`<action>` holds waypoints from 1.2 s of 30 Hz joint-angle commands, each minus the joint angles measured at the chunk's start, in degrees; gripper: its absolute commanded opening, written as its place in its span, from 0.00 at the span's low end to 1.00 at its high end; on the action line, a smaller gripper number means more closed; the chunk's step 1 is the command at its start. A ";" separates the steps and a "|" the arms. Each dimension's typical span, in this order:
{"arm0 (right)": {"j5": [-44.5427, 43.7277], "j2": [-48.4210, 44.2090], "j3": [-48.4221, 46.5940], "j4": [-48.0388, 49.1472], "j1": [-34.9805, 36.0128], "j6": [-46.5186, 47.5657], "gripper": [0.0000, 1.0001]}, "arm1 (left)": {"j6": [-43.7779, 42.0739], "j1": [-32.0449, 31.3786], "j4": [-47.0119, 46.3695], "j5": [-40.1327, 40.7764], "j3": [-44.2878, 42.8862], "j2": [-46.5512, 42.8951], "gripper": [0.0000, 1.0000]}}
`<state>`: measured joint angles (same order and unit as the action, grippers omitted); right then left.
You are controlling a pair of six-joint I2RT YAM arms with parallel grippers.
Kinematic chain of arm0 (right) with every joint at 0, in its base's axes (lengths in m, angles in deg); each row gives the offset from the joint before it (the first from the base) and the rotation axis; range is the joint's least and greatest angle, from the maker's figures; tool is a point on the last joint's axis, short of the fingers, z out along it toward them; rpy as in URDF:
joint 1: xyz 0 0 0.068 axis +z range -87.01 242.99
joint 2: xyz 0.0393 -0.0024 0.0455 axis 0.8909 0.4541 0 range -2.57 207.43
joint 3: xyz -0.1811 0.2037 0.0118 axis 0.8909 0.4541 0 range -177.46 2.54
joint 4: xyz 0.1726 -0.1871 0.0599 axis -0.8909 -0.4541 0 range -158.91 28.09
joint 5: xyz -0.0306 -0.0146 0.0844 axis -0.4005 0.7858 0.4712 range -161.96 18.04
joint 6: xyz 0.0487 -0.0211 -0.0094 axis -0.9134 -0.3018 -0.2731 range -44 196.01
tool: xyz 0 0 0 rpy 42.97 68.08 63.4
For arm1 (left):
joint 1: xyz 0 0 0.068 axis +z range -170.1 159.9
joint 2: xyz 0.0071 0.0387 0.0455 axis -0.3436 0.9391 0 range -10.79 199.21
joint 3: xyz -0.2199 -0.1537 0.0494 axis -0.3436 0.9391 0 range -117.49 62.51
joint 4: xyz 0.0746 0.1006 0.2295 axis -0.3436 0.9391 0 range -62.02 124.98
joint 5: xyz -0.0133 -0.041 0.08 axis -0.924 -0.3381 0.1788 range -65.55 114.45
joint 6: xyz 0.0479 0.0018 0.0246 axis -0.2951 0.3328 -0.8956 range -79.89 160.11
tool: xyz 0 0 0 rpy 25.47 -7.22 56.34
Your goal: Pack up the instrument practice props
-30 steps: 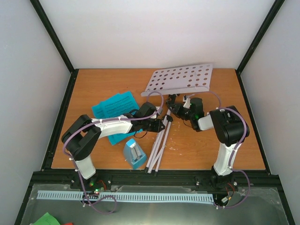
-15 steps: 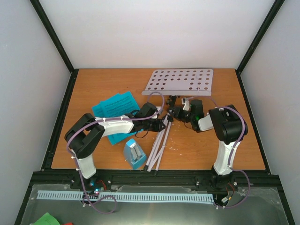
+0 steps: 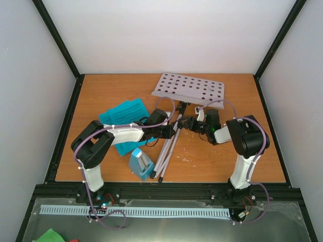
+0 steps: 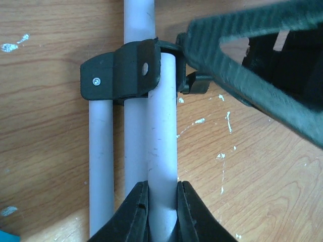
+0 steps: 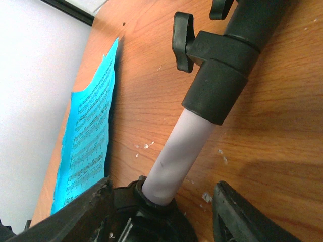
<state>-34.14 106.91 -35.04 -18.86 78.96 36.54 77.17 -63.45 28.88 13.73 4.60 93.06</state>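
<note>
The grey tripod music stand lies on the table, its perforated desk at the back and its folded legs pointing to the front. My left gripper is shut on one grey tube just below the black leg collar. My right gripper is open and straddles the stand's pale shaft below a black clamp; its fingers stand apart from the shaft. The light-blue metronome sits beside the leg tips. The bright-blue sheet music lies to the left, and shows in the right wrist view.
The right gripper's dark finger crosses the upper right of the left wrist view, close to my left gripper. A black frame borders the table's front edge. White walls enclose the back and sides.
The stand has turned: its desk swung so the left end sits higher, and the leg tips shifted left against the metronome, which moved slightly left. Both grippers moved closer together.
</note>
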 commanded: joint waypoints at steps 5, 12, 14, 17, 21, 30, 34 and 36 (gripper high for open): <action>-1.16 -9.00 4.44 -5.42 -0.32 4.86 0.73 | -2.13 0.75 -9.20 1.32 -4.58 -1.23 0.24; -1.59 -18.88 5.81 -14.16 -1.90 10.32 0.76 | -4.13 0.76 -8.94 0.51 -5.31 -3.97 0.54; -1.90 -22.22 5.62 -17.28 -1.87 11.64 0.77 | -5.03 0.73 -8.43 0.14 -6.17 -4.88 0.64; -2.04 -27.87 3.88 -23.20 -4.09 13.27 0.79 | -6.98 0.81 -7.35 0.19 -7.67 -7.38 0.78; -7.04 -36.22 -3.23 -36.51 -4.36 17.15 0.87 | -11.03 2.02 -6.22 -0.87 -10.23 -12.06 0.95; -20.14 -43.98 -16.48 -54.43 -9.92 22.08 1.00 | -18.28 19.45 5.85 -14.58 -18.59 -21.46 1.00; -19.33 -46.05 -15.65 -54.64 -17.67 21.50 1.00 | -19.29 32.92 7.49 -17.86 -13.62 -27.30 0.99; -20.93 -47.30 -14.53 -54.21 -20.31 21.88 1.00 | -18.27 42.45 6.24 -20.34 -8.63 -29.77 0.99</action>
<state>-51.89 61.57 -51.13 -69.83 62.91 57.04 60.71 -33.44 31.92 -0.80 -10.19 67.51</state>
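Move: The left hand still pinches a leg of the folded stand just short of its black bracket, with the stand's middle about 4 cm back and 2 cm to its left; the sheet music lies some 18 cm left and 3 cm ahead, the metronome 14 cm left and 15 cm back. From the right hand, already part-open at the bracket, the stand's middle is about 9 cm back and 4 cm left, and the perforated desk 17 cm ahead and 4 cm right. The left hand opens wide and lets go of the stand's leg, rising some 30 cm with about 10 cm of forward travel and then sweeping 17 cm left over the last stretch, while its fingers tip up from steeply down to about level. The right hand, opening the rest of the way, first backs about 3 cm off the bracket, then climbs some 25 cm and swings about 16 cm right, its fingers tipping up and turning clockwise. ##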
